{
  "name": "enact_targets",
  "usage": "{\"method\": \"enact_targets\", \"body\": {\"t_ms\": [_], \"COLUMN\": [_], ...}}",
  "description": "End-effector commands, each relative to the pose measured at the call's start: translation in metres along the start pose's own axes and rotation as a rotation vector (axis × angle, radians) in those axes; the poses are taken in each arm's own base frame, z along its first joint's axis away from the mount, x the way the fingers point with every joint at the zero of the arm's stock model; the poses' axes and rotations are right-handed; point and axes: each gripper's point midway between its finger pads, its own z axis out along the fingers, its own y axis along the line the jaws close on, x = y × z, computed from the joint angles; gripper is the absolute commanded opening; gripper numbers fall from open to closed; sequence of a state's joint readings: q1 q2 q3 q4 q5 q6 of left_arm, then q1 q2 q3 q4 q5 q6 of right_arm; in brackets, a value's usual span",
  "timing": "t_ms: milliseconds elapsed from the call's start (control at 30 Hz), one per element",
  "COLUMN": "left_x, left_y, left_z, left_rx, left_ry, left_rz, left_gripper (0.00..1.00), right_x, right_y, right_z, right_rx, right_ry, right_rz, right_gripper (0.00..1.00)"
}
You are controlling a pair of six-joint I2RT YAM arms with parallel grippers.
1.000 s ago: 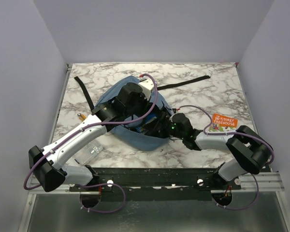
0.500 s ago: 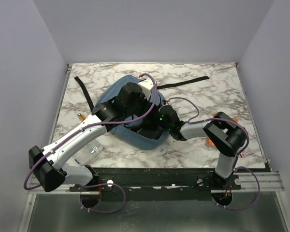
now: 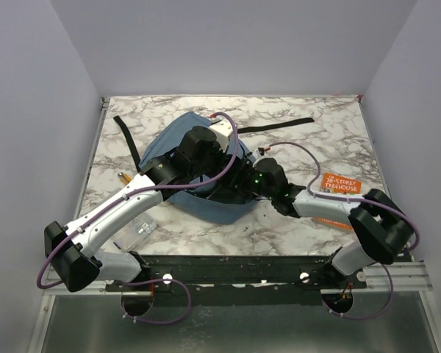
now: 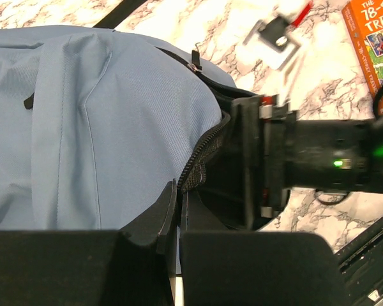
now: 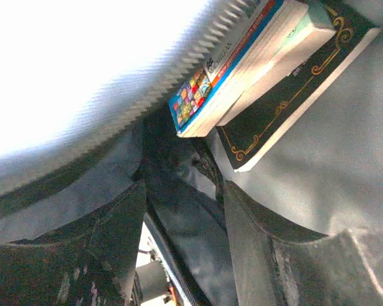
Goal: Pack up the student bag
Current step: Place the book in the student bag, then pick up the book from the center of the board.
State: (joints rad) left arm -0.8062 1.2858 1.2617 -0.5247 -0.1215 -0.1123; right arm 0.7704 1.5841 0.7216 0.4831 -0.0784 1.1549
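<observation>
The student bag [image 3: 178,143], dusty blue, lies in the middle of the table with its mouth towards the right. My left gripper [image 4: 177,203] is shut on the bag's black zip edge [image 4: 203,156] and holds the mouth up. My right arm's wrist [image 3: 270,180] reaches into that mouth. Inside the bag, my right gripper [image 5: 185,210] stands open with only dark lining between its fingers. Just beyond it lie three books: one with a colourful spine [image 5: 236,64], a pale green one and a black one with gold ornament [image 5: 293,83].
An orange Treehouse book [image 3: 341,184] lies on the marble table [image 3: 316,147] at the right, close to my right forearm. A clear plastic case [image 3: 136,232] sits near the left arm's base. Black straps [image 3: 279,126] trail from the bag towards the back.
My right arm pushed deeper into the bag's mouth, its elbow swinging over the orange book, then drew back a little to the right. The left gripper has kept its hold on the zip edge.
</observation>
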Motion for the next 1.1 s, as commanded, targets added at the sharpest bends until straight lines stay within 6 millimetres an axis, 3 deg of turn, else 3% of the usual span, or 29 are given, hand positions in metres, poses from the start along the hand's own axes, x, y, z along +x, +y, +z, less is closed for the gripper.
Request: {"method": "enact_targets", "body": {"t_ms": [0, 200, 467, 600, 667, 800, 933, 1067], "left_x": [-0.013, -0.009, -0.001, 0.003, 0.003, 0.005, 0.007, 0.009], "left_y": [-0.003, -0.002, -0.001, -0.001, -0.002, -0.003, -0.007, -0.014], "left_z": [0.002, 0.007, 0.017, 0.022, 0.023, 0.023, 0.027, 0.028], "left_rx": [0.006, -0.005, -0.022, -0.026, -0.023, -0.015, 0.0, 0.037], "left_ry": [-0.034, -0.004, 0.048, 0.066, 0.068, 0.075, 0.093, 0.102], "left_rz": [-0.016, -0.02, -0.033, -0.031, -0.032, -0.033, -0.038, -0.052], "left_gripper": [0.0, 0.0, 0.0, 0.0, 0.0, 0.0, 0.0, 0.0], "right_x": [-0.008, -0.027, -0.1, -0.14, -0.162, -0.21, -0.233, -0.238], "right_y": [-0.032, -0.051, -0.046, -0.062, -0.08, -0.131, -0.198, -0.239], "right_z": [-0.032, -0.08, -0.149, -0.172, -0.185, -0.23, -0.266, -0.292], "right_rx": [0.199, 0.37, 0.574, 0.668, 0.729, 0.886, 0.938, 0.969], "right_ry": [-0.022, -0.065, -0.305, -0.386, -0.428, -0.577, -0.597, -0.66], "right_rz": [-0.141, -0.302, -0.47, -0.449, -0.394, -0.206, 0.072, 0.244], "right_gripper": [0.56, 0.56, 0.61, 0.69, 0.74, 0.99, 1.0, 1.0]}}
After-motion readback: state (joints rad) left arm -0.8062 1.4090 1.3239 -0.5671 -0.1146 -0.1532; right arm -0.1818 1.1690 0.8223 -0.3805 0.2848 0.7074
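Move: The right hand is empty in the student bag's open mouth, the bag's middle some 14 cm to its left and 4 cm ahead. The orange book lies about 33 cm to its right, 5 cm nearer the base and 12 cm lower; a small red packet is about 12 cm right of that book and 11 cm nearer. From the left hand, the orange book is roughly 47 cm right, 4 cm back and 25 cm below. The left fingers keep their pinch on the bag's zipped rim and carry it down about 3 cm. The empty right hand rises some 6 cm out of the mouth, then sweeps fast to the right, over 40 cm in all, to the side where the orange book lies, sinking again near the end; it swings clockwise by some 55 degrees as its fingers spread from half open to wide. ##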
